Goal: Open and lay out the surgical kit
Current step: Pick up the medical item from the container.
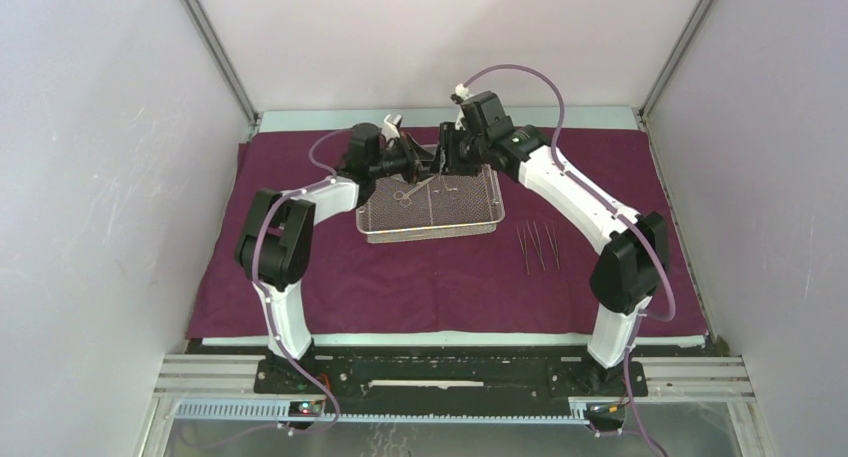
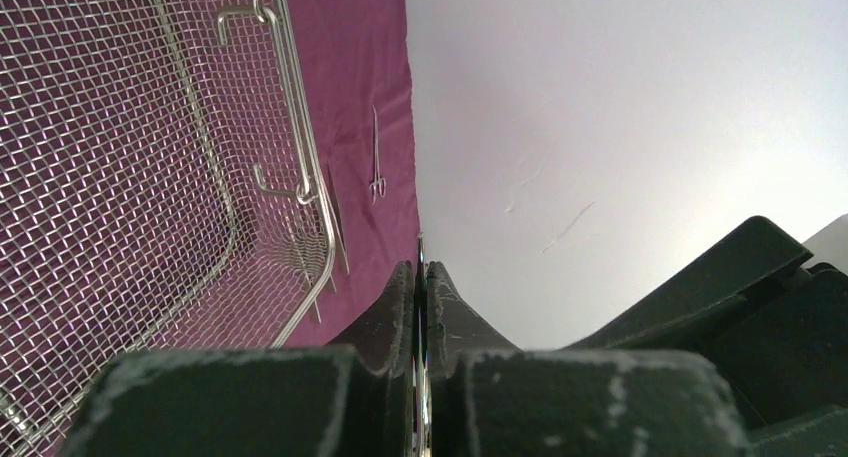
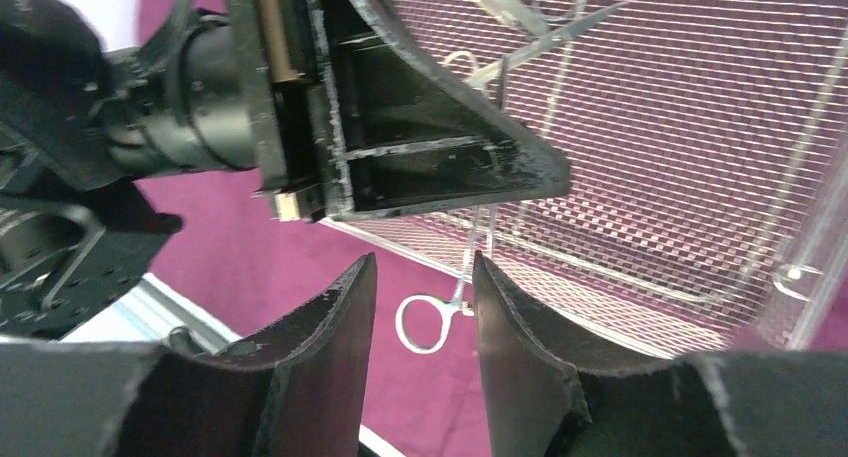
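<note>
The maroon cloth wrap [image 1: 400,287] lies spread flat with the wire-mesh tray [image 1: 430,235] at its middle. My left gripper [image 1: 428,162] hovers over the tray's far edge, shut on thin steel forceps [image 3: 468,249]. Their tip pokes out between the left fingers [image 2: 421,267]. The forceps hang down, and their ring handle [image 3: 420,322] sits between the fingers of my right gripper [image 3: 423,262], which is open and faces the left one [image 1: 443,162]. I cannot tell whether the right fingers touch the ring. Scissors [image 1: 405,192] lie in the tray [image 3: 650,157].
Three thin steel instruments [image 1: 538,245] lie side by side on the cloth to the right of the tray. White walls close in the left, back and right sides. The arm bases stand at the near edge.
</note>
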`<state>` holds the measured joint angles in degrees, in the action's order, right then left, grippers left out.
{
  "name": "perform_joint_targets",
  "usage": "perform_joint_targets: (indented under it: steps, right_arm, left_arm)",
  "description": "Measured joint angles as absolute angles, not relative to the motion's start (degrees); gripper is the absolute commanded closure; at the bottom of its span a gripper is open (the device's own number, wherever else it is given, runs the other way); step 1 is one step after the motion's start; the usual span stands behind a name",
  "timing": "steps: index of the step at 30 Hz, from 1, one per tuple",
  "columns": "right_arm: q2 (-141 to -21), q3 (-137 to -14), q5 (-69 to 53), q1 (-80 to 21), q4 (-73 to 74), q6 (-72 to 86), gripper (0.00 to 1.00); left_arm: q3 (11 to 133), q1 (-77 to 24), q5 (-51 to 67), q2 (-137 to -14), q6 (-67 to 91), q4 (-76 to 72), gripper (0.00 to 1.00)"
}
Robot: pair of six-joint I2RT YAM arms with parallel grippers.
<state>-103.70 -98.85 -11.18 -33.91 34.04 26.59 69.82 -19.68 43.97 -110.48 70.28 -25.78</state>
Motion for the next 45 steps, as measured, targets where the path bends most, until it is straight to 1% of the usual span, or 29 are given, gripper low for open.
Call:
perform_joint_targets:
  steps: [6,14,19,27,28,31,32,34,36,39,45]
  right_arm:
    - [-104.5,-100.4,-3.7,-35.4,39.4,23.4,0.51]
    - [-108.0,-101.5,-2.8,-35.8,40.2,22.8,0.53]
    - [-110.8,-103.5,-0.9,-36.6,42.1,22.1,0.63]
    - [-111.1,-103.7,2.5,-37.3,42.6,21.1,0.81]
    - [-111.1,-103.7,2.8,-37.4,42.7,21.0,0.82]
    - [-111.1,-103.7,3.4,-37.6,43.2,20.7,0.83]
    - [-111.1,-103.7,3.6,-37.6,43.3,20.6,0.84]
    - [-111.1,-103.9,3.8,-37.6,43.6,20.4,0.86]
    - [-111.1,-104.1,4.1,-37.6,43.8,20.0,0.87]
    - [-111.1,-104.2,4.2,-37.6,44.0,19.6,0.88]
    - [-109.8,-101.2,4.0,-37.1,42.1,19.1,0.9]
  left_arm:
    - [69.9,-20.0,43.7,-110.5,69.9,-24.6,1.0]
    - [70.7,-21.0,43.6,-110.5,70.0,-24.3,1.0]
    - [70.7,-21.4,42.7,-110.5,70.0,-24.0,1.0]
    - [70.7,-21.9,41.7,-110.5,69.9,-23.5,1.0]
    - [70.7,-21.9,41.7,-110.4,69.8,-23.2,1.0]
    - [70.8,-22.1,41.3,-110.1,68.9,-21.7,0.92]
    - [71.0,-22.2,41.1,-109.9,68.5,-20.9,0.85]
    - [71.3,-22.2,40.9,-109.7,67.9,-19.9,0.79]
    - [72.0,-22.2,40.7,-109.7,67.2,-18.6,0.69]
    - [72.6,-22.2,40.3,-109.6,66.0,-16.9,0.6]
    - [75.2,-22.2,39.0,-109.3,63.0,-11.2,0.48]
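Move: Hanging between the two grippers, the medical item is held in the left fingers, its middle some 2 cm back of and 1 cm below that hand point. From the right hand, the medical item lies about 2 cm ahead, level sideways and 5 cm lower. The container's middle is roughly 3 cm ahead, 3 cm left and 19 cm below the right hand; scissors lie in it, 4 cm ahead, 6 cm left and 20 cm below that hand. Sinking about 6 cm beside the left fingertips, the right hand drifts some 2 cm to its right and rolls about 20 degrees, its left side dipping, then closes from half open and pinches the item's shanks near the rings. The left hand holds the item nearly still, easing 1 cm to its right, and only then opens about halfway, letting go. ##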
